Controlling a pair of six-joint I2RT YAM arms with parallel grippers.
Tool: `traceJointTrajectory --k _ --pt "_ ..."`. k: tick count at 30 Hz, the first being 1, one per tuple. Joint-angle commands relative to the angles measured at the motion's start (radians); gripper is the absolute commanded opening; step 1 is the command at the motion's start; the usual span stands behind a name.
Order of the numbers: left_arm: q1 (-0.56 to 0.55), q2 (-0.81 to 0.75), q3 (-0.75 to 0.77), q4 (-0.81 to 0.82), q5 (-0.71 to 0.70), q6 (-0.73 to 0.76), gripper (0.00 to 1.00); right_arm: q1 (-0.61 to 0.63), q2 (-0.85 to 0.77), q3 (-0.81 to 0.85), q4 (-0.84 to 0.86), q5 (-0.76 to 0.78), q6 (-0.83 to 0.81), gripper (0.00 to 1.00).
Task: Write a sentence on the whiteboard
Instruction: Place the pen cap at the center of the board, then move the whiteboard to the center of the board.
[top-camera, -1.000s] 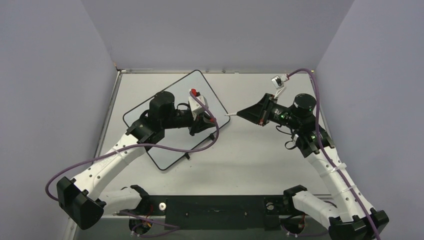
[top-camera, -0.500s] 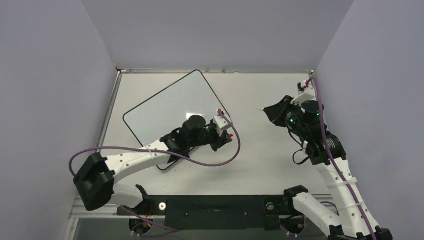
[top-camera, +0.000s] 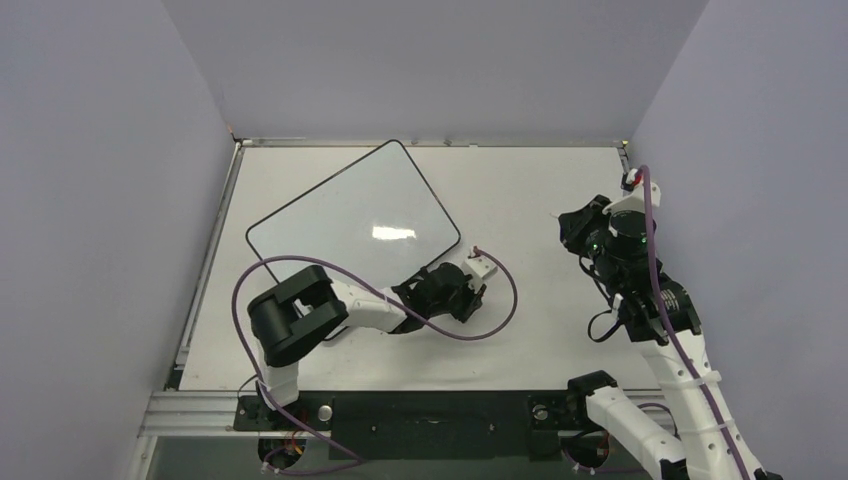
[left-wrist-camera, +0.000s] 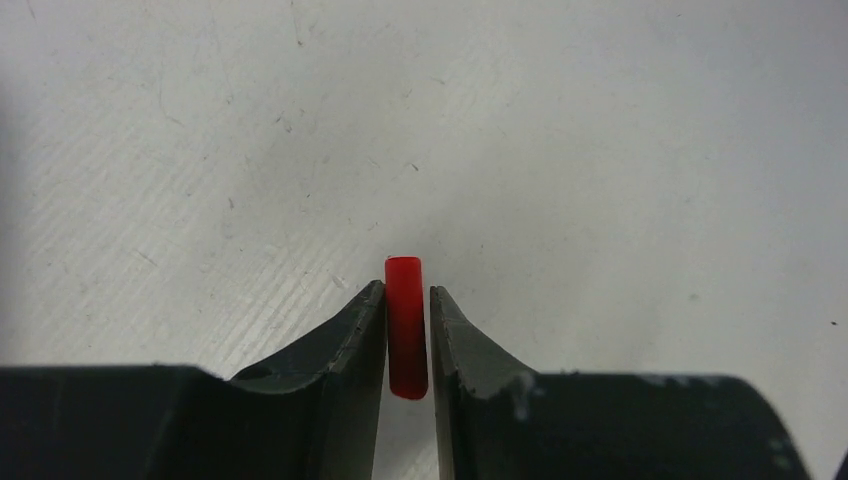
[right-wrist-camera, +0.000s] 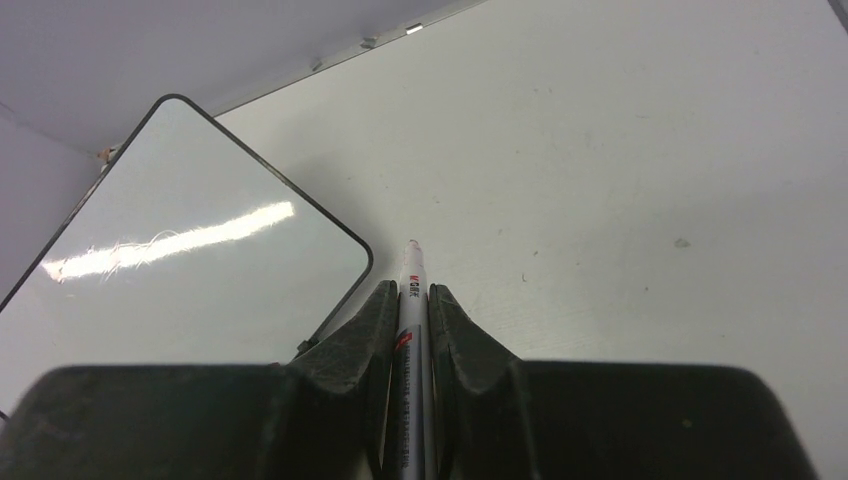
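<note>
The whiteboard (top-camera: 340, 215) lies at an angle on the left half of the table, its face bare except for glare; the sentence is not in view. My left gripper (top-camera: 468, 303) is low over the table, just off the board's near right corner. A short red marker cap (left-wrist-camera: 405, 330) sits between its fingers, touching the left one, with a thin gap at the right one. My right gripper (top-camera: 570, 222) hovers at the right, shut on a white marker (right-wrist-camera: 412, 300). The marker's bare tip points toward the whiteboard (right-wrist-camera: 180, 260).
The left arm is folded back on itself, and its elbow (top-camera: 295, 320) covers the board's near corner. A purple cable (top-camera: 505, 305) loops over the table beside the left gripper. Grey walls close in the left, back and right sides.
The left arm has swung off the whiteboard, down and right to the table beside it. The right arm has pulled back to the right with the marker.
</note>
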Motion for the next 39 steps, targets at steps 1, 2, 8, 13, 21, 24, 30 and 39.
traceJointTrajectory --k 1,2,8,13,21,24,30,39 --pt "-0.019 0.060 0.081 0.076 -0.055 -0.045 0.25 -0.007 -0.018 -0.013 0.001 0.042 -0.023 0.00" --pt "-0.023 0.066 0.096 0.063 -0.059 -0.043 0.28 -0.006 -0.019 -0.013 0.001 0.042 -0.024 0.00" --pt "-0.044 0.074 0.140 -0.009 -0.077 -0.037 0.47 -0.007 -0.011 -0.009 0.004 0.048 -0.026 0.00" --pt "-0.043 0.017 0.139 -0.067 -0.094 -0.041 0.55 -0.006 -0.007 -0.001 0.003 0.051 -0.033 0.00" --pt "-0.034 -0.143 0.215 -0.342 -0.233 -0.038 0.56 -0.006 -0.006 0.018 0.004 0.040 -0.035 0.00" --pt "0.036 -0.264 0.241 -0.475 -0.209 -0.049 0.56 -0.006 -0.005 0.026 0.004 0.028 -0.037 0.00" --pt "0.294 -0.502 0.281 -0.678 -0.034 -0.019 0.56 -0.004 -0.008 0.020 0.021 -0.006 -0.036 0.00" --pt "0.695 -0.645 0.353 -0.831 -0.016 -0.002 0.58 0.004 -0.003 -0.007 0.070 -0.129 -0.040 0.00"
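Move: My left hand has the red pen cap between its fingertips, about 1 cm to the right of and 1 cm below the hand point, with bare table some 2 cm below the hand. The whiteboard's nearest corner is roughly 15 cm ahead and 5 cm left; the closer black clip on its edge is about 6 cm ahead and 13 cm left. From my right hand the cap lies some 14 cm left, 5 cm back and 28 cm down. I let the cap go onto bare table beside the whiteboard: my left hand eases down just under 2 cm while its fingers spread to about half open, drifting some 3 cm right. Then I draw the empty hand back left and lift away, gathering speed, about 25 cm up and as far left, also forward to over the whiteboard, swinging some 35 degrees counter-clockwise. ##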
